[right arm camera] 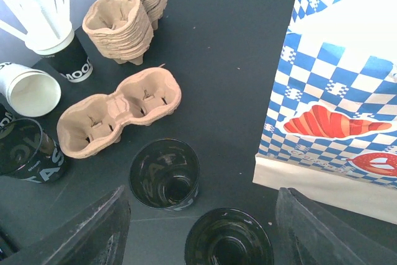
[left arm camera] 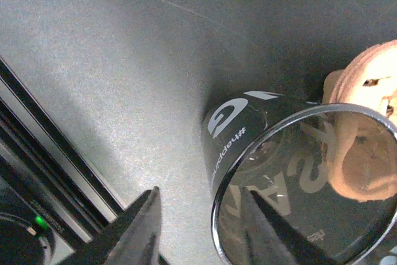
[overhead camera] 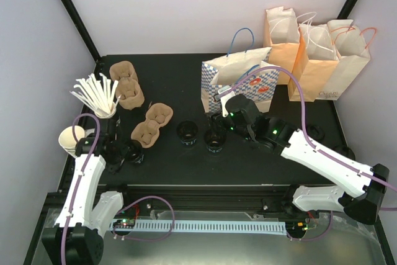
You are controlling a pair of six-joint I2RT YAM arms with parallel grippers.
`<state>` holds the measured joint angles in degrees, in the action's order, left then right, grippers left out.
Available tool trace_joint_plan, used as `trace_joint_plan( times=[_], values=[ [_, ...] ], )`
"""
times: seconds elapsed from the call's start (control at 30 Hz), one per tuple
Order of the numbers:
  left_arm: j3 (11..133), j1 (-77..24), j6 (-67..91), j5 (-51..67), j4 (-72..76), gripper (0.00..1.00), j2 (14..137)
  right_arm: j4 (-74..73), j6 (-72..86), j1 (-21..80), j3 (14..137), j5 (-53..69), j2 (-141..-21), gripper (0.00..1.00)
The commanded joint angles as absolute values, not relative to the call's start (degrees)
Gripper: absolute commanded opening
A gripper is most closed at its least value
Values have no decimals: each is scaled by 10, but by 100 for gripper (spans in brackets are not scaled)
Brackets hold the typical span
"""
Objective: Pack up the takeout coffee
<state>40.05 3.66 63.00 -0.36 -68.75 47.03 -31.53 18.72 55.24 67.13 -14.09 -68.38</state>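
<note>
Three black takeout coffee cups stand open, with no lids on them. My left gripper (overhead camera: 121, 153) (left arm camera: 198, 193) is open astride the rim of the left cup (overhead camera: 134, 152) (left arm camera: 291, 178). One finger (left arm camera: 263, 231) is inside it and the other (left arm camera: 144, 228) stands clear of its wall. The right gripper (overhead camera: 217, 125) (right arm camera: 203, 192) hangs partly open, holding nothing, just above the right cup (overhead camera: 215, 139) (right arm camera: 228, 240). The middle cup (overhead camera: 187, 132) (right arm camera: 164, 174) stands beside it. The blue checkered bag (overhead camera: 239, 82) (right arm camera: 341, 91) is right behind that gripper.
A single pulp carrier (overhead camera: 152, 123) (right arm camera: 118, 116) lies left of the middle cup, with a stack of carriers (overhead camera: 127, 83) (right arm camera: 127, 13) behind it. Far left are a cup of white sticks (overhead camera: 99, 97) and cream paper cups (overhead camera: 71, 138). Orange paper bags (overhead camera: 316, 54) stand back right.
</note>
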Motion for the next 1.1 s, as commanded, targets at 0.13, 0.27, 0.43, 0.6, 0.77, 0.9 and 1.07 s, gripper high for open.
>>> trace_joint_plan(
  times=[0.13,0.27,0.43,0.6,0.77,0.9,1.07],
  values=[
    [509,29,572,3,-722,58,455,-316,187,550,672,-147,-670,68],
    [600,3,532,-12,-760,70,462,-326,185,548,675,-139,-680,68],
    [638,-93,454,26,-671,75,488,-358,205,481,668,-66,-690,68],
    [595,-192,350,136,-488,75,525,-383,226,349,618,6,-674,67],
    [577,-242,276,168,-385,78,570,-406,247,250,558,-29,-623,67],
    [556,-270,236,162,-316,98,578,-413,271,146,502,-24,-599,77],
    [512,-287,222,163,-240,99,580,-413,315,26,479,-56,-607,100]
  ],
)
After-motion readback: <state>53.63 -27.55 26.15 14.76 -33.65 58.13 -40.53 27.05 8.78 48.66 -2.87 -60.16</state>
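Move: The left hand straddles the left wall of the black cup beside the tray, its middle 5 cm right and 4 below; the middle black cup is about 26 cm right and 8 ahead. From this hand the cup tray lies 12 cm right, 10 ahead. For the right hand the nearer black lid stack is roughly 38 cm right, 2 back and 26 below; the checkered bag stands 9 right and 7 ahead, and the right-hand black cup 4 back, straight below the fingers' line. Up off the cup wall first, the left hand spreads its fingers and comes free, rising some 13 cm, then swings right and forward over the tray towards the middle cup, turning strongly clockwise, tilting up from vertical and ending wide open. After a wait, the right hand sweeps about 25 cm right while sinking, past the front of the bag towards the lid stacks, turning clockwise, tipping down and opening wide. ##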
